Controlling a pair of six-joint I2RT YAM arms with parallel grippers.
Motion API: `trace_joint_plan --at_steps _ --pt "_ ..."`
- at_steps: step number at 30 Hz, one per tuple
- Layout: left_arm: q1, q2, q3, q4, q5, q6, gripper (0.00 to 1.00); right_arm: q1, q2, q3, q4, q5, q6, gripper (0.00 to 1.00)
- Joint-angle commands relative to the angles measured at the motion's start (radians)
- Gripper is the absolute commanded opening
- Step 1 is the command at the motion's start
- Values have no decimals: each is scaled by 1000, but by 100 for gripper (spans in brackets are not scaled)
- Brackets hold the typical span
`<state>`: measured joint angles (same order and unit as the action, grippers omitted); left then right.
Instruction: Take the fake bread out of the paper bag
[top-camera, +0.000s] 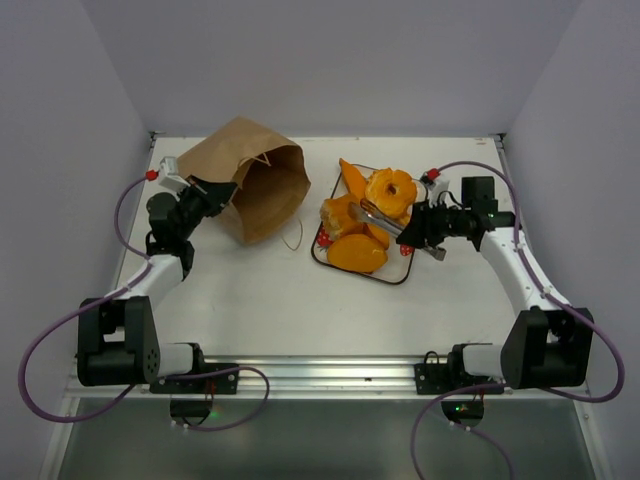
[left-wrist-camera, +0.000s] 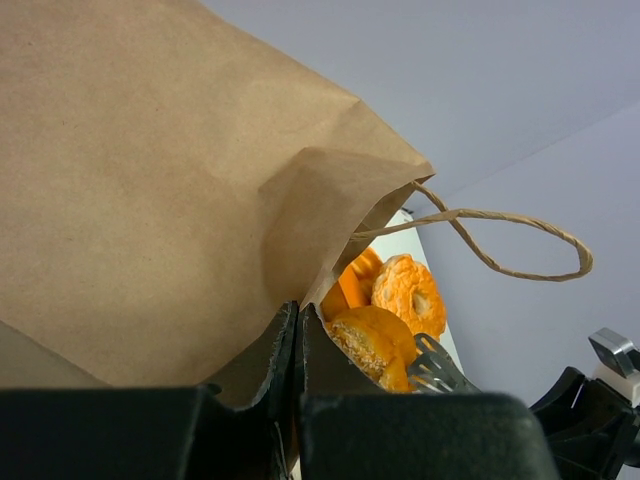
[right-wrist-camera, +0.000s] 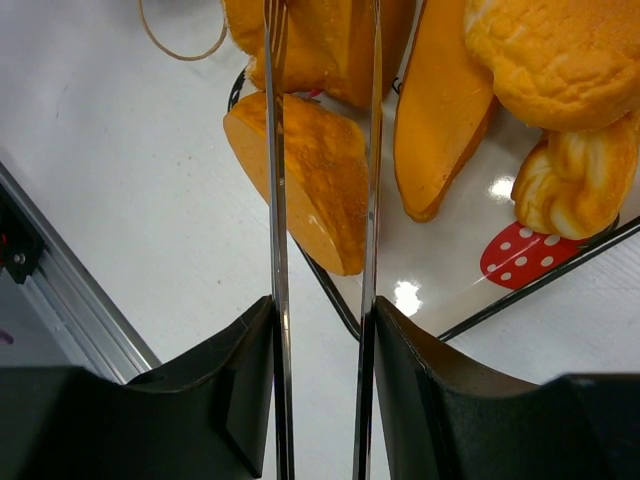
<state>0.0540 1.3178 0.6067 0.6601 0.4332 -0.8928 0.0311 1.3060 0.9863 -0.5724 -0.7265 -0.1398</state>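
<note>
The brown paper bag (top-camera: 255, 180) lies on its side at the back left, its mouth facing the tray. My left gripper (top-camera: 228, 190) is shut on the rim of the paper bag (left-wrist-camera: 150, 180), pinching the paper between its fingers (left-wrist-camera: 285, 340). Several pieces of fake bread rest on the strawberry-print tray (top-camera: 400, 280): a ring (top-camera: 390, 190), a baguette (top-camera: 352, 180) and an oval loaf (top-camera: 357, 254). My right gripper (right-wrist-camera: 322, 320) is shut on metal tongs (right-wrist-camera: 275, 200). The tong blades stand slightly apart at the chunky piece of bread behind the oval loaf (right-wrist-camera: 315, 190), not squeezing it.
A string handle (left-wrist-camera: 520, 250) loops out from the bag's mouth, and another (top-camera: 292, 238) lies on the table beside it. A lumpy roll (right-wrist-camera: 570, 190) sits next to the baguette (right-wrist-camera: 440, 120). Grey walls close in the table on three sides.
</note>
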Motion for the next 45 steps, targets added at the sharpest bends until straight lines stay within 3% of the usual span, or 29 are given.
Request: trace_joint_plan --at_steps 1,18,25,34,45 --pt "12 -23 -12 10 18 38 2 -11 -30 54 11 -47 9 44" --pt "12 -31 39 -105 90 228 2 -105 -66 86 23 -117 40 43" --pt "14 -71 131 -310 165 609 2 -128 -111 74 46 -143 66 43" --pt "14 -135 136 -379 72 704 2 -161 -132 46 66 -178 75 43" --pt "14 -204 154 -399 24 713 2 -174 -148 37 85 -192 86 43"
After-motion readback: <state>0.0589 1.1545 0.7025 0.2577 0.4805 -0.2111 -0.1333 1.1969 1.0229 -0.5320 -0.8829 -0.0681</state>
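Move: The sesame bread at the tray's left side, under my tong tips, lies about 8 cm ahead, 16 cm left and 12 cm below my right hand. The ring bread is some 14 cm ahead and 5 cm left, the flat loaf about level ahead and 13 cm left, both also well below. From my left hand, which pinches the bag's rim, the bag mouth's middle is about 3 cm ahead, 10 cm right and 10 cm below; the sesame bread is 25 cm right, level ahead, 17 cm below. I lift my right hand about 6 cm and draw it 3 cm to the right, still gripping the already parted tongs, so their tips leave the sesame bread and end up above the ring bread. My left hand keeps its pinch on the paper bag's rim while it sinks about 2 cm, comes back up and eases 2 cm back, rolling some 35 degrees with its left side rising. ##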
